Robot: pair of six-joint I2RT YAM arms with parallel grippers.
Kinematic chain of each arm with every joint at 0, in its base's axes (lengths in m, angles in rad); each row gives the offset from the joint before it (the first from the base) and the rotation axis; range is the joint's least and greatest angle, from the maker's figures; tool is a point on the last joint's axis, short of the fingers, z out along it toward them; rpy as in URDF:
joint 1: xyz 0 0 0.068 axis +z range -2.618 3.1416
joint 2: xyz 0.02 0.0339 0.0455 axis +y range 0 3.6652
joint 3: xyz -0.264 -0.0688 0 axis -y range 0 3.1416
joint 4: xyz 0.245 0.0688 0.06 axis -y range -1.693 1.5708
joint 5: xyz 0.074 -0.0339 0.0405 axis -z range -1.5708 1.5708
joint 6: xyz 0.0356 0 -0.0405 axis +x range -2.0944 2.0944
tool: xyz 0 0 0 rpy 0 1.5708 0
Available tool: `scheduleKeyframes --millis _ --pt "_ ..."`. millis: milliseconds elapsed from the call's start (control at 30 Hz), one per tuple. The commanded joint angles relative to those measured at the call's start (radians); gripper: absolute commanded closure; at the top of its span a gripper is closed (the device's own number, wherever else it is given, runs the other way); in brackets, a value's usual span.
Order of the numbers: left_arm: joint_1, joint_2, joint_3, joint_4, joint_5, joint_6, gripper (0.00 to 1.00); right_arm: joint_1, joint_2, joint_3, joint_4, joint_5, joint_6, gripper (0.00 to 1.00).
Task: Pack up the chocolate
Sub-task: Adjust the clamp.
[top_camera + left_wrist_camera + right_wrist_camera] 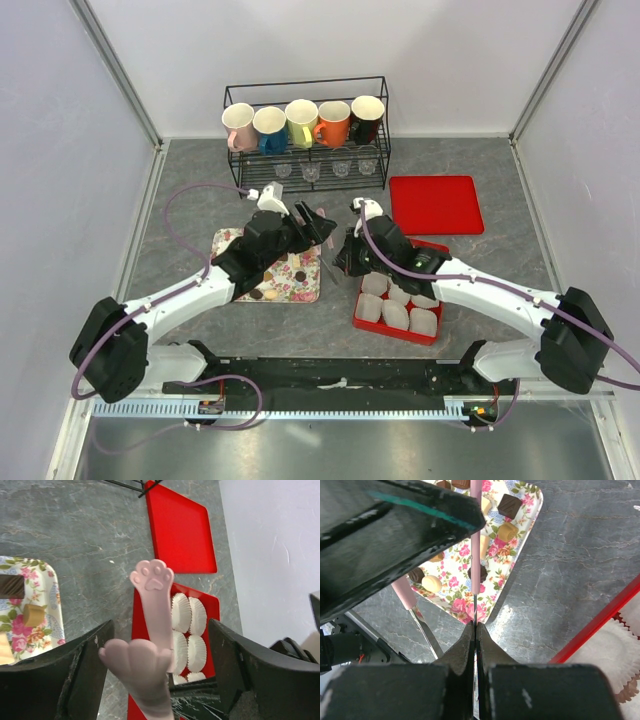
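Note:
Chocolate (510,505) in dark, tan and cream pieces lies on a floral tray (455,565), which sits left of centre (300,290) in the top view. A pair of tongs with pink paw tips (152,580) hangs between the two arms. My right gripper (476,626) is shut on the thin metal end of one pink-sleeved tong arm (476,540). My left gripper (160,625) stands open, with the paw tips in the gap between its jaws. In the top view, both the left gripper (315,225) and the right gripper (345,258) hover at the tray's right edge.
A red box (358,318) lined with white paper cups (190,615) sits right of the tray. Its flat red lid (435,203) lies behind it. A black wire rack (305,130) of coloured mugs and glasses stands at the back.

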Motion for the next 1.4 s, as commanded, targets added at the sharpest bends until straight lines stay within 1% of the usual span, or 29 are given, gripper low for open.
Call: scheduleKeyframes --millis 0,33,167,300,333,500,533,567,600,633,667,700,767,800,833,867,900,933,967,1000,1033,1133,1167,1300,1367 --pt "-0.004 0.007 -0.024 0.058 -0.073 -0.070 0.20 0.014 -0.003 0.028 0.068 0.009 0.002 1.00" --pt "-0.004 0.007 -0.028 0.058 -0.070 -0.072 0.23 0.017 0.000 0.027 0.069 0.009 0.004 1.00" --pt "-0.004 0.003 -0.044 0.061 -0.062 -0.090 0.29 0.033 -0.008 0.018 0.083 0.011 -0.001 1.00" --pt "-0.004 -0.025 -0.074 0.079 -0.072 -0.115 0.41 0.043 -0.009 0.008 0.091 0.011 -0.010 1.00" --pt "-0.004 -0.031 -0.083 0.085 -0.072 -0.116 0.49 0.047 -0.009 0.007 0.094 0.009 -0.015 1.00" --pt "-0.004 -0.057 -0.102 0.084 -0.072 -0.134 0.71 0.060 -0.017 -0.005 0.121 0.002 -0.039 0.99" --pt "-0.004 -0.062 -0.106 0.082 -0.072 -0.144 0.78 0.062 -0.019 -0.007 0.129 0.003 -0.047 0.97" --pt "-0.004 -0.071 -0.111 0.082 -0.075 -0.162 0.80 0.063 -0.025 -0.009 0.132 0.003 -0.050 0.94" --pt "-0.004 -0.076 -0.120 0.082 -0.081 -0.173 0.82 0.063 -0.025 -0.013 0.138 0.000 -0.056 0.87" --pt "-0.004 -0.079 -0.125 0.082 -0.084 -0.184 0.85 0.062 -0.029 -0.015 0.143 -0.003 -0.073 0.82" --pt "-0.004 -0.083 -0.128 0.082 -0.087 -0.200 0.86 0.063 -0.038 -0.021 0.144 0.000 -0.079 0.76" --pt "-0.004 -0.092 -0.137 0.082 -0.093 -0.210 0.86 0.062 -0.046 -0.024 0.147 0.008 -0.085 0.65" --pt "-0.004 -0.099 -0.148 0.082 -0.104 -0.245 0.87 0.063 -0.075 -0.036 0.158 0.021 -0.117 0.52" --pt "-0.004 -0.108 -0.158 0.082 -0.117 -0.256 0.87 0.063 -0.086 -0.041 0.161 0.029 -0.125 0.45" --pt "-0.004 -0.112 -0.163 0.082 -0.124 -0.268 0.88 0.063 -0.110 -0.045 0.163 0.049 -0.128 0.41" --pt "-0.004 -0.119 -0.168 0.084 -0.130 -0.294 0.88 0.063 -0.124 -0.070 0.195 0.052 -0.155 0.35" --pt "-0.004 -0.126 -0.175 0.087 -0.139 -0.306 0.89 0.065 -0.140 -0.085 0.247 0.049 -0.169 0.22" --pt "-0.004 -0.128 -0.179 0.090 -0.142 -0.319 0.89 0.065 -0.166 -0.103 0.277 0.045 -0.188 0.18" --pt "-0.004 -0.131 -0.182 0.093 -0.144 -0.337 0.89 0.065 -0.176 -0.143 0.311 0.017 -0.224 0.05" --pt "-0.004 -0.132 -0.182 0.099 -0.142 -0.346 0.89 0.067 -0.181 -0.160 0.372 -0.013 -0.258 0.02" --pt "-0.004 -0.134 -0.180 0.101 -0.142 -0.351 0.89 0.067 -0.178 -0.173 0.386 -0.035 -0.283 0.02" --pt "-0.004 -0.143 -0.175 0.105 -0.136 -0.374 0.89 0.067 -0.148 -0.154 0.344 -0.043 -0.312 0.02" --pt "-0.004 -0.145 -0.174 0.105 -0.136 -0.380 0.89 0.068 -0.141 -0.144 0.338 -0.073 -0.315 0.02" --pt "-0.004 -0.158 -0.175 0.105 -0.134 -0.394 0.88 0.071 -0.108 -0.125 0.339 -0.126 -0.326 0.02" --pt "-0.004 -0.165 -0.174 0.107 -0.130 -0.403 0.88 0.077 -0.085 -0.107 0.333 -0.127 -0.327 0.02"
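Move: The clamp, already pinched by its metal part in the shut right hand, has its pink handles between the left hand's open fingers, about 1 cm below the left hand point. From the right hand those handles are roughly 5 cm ahead, 3 cm left and 4 cm up. The chocolate tray's middle is some 14 cm left and 3 cm back of the left hand, 18 cm below; the red box lies about 13 cm right, 3 cm back and 14 cm below the right hand. The clamp's pink handles are taken by the left fingers, which sink about 2 cm and close on them while the right hand keeps its pinch, easing left and back. The right fingers then open wide off the metal; that hand rises about 4 cm, fingertips tipping up some 20 degrees, then settles slightly lower. The left keeps its grip, drawing left and a little back, its left side rolling down. ##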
